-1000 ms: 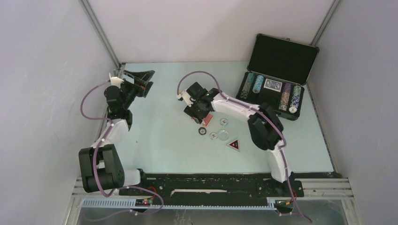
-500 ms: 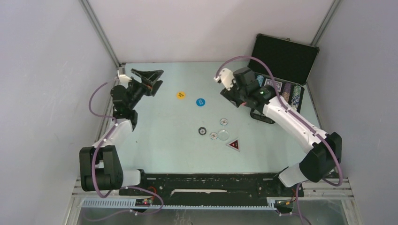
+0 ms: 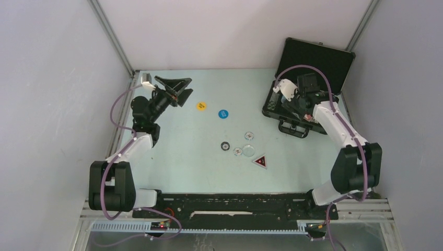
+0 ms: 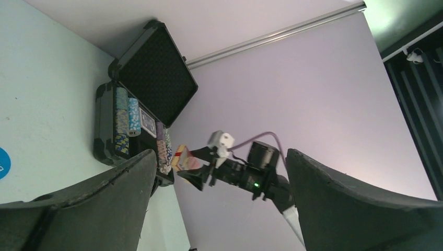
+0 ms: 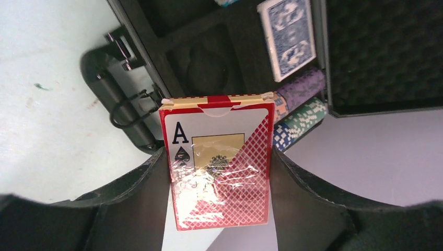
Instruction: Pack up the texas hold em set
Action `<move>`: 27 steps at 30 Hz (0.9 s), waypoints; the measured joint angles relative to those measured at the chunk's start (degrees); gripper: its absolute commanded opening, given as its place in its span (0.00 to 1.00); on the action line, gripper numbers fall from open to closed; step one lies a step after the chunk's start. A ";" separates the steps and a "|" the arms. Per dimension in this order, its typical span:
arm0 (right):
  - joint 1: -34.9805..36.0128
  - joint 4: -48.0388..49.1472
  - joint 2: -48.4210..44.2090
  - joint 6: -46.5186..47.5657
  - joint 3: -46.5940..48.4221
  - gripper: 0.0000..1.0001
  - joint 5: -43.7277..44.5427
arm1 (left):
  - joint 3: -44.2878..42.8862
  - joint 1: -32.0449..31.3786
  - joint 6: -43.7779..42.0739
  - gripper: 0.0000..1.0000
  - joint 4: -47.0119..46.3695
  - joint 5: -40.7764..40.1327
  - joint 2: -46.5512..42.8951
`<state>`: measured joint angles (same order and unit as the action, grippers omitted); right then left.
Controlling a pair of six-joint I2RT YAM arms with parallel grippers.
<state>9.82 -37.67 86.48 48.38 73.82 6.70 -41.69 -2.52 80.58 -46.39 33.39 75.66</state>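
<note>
The black silver-trimmed briefcase [image 3: 315, 61] stands open at the back right, with rows of striped chips [image 5: 301, 111] and a blue card deck [image 5: 287, 35] inside. My right gripper [image 3: 309, 114] is shut on a red card deck [image 5: 218, 162] and holds it above the case's front edge, near the handle [image 5: 127, 113] and an empty slot [image 5: 209, 68]. My left gripper [image 3: 177, 86] is open and empty at the back left. On the table lie a yellow disc [image 3: 201, 105], a blue disc [image 3: 223, 113], patterned discs [image 3: 225, 146] and a triangular token [image 3: 260, 161].
Grey walls close the table on the left, back and right. The left wrist view shows the case [image 4: 151, 78] and the right gripper with the red deck [image 4: 180, 157] across the table. More small discs [image 3: 248, 150] lie beside the triangle.
My right arm has swung from the table's middle to the briefcase, carrying the red deck. The yellow and blue discs now show. My left gripper has shifted right.
</note>
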 measured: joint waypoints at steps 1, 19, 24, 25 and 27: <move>-0.74 0.35 0.96 1.40 -0.48 0.30 -0.20 | 0.15 -0.17 0.48 0.99 -0.26 0.02 0.00; -7.37 7.45 8.74 18.23 -2.16 0.33 -13.77 | 0.70 -0.72 4.46 0.98 -5.64 0.35 0.94; -9.03 6.67 9.62 20.48 -0.63 0.31 -16.41 | 0.70 -0.72 4.46 0.98 -5.84 0.52 0.90; -9.07 6.64 9.79 20.92 -0.37 0.31 -16.39 | 0.70 -0.72 4.44 0.98 -5.81 0.52 0.85; -9.11 6.97 10.34 22.14 -0.02 0.31 -16.24 | 0.72 -0.72 4.44 0.98 -5.84 0.66 0.70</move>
<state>0.71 -30.70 96.82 70.52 73.80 -9.54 -40.97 -3.25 85.01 -52.23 34.04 76.36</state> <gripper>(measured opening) 0.685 0.983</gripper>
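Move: The empty card slot in the open case, where the red card box held by the right hand is being taken, lies about 6 cm ahead of that hand, 1 cm to its left and some 13 cm below. At about the same depth, the blue deck is 12 cm ahead and 1 cm right, the blue chips 13 ahead and 6 left, the purple chips 8 ahead and 7 right. From the left hand the slot is roughly 42 cm right, 7 ahead and 27 below. The red card box, still pinched by its side edges between the right fingers, is first lowered quickly by about 5 cm towards the case tray. From there the right hand slows and eases some 4 cm farther forward at nearly that height, drifting a little right overall, while the wrist turns nearly 20 degrees counter-clockwise to square the box to the empty slot. ##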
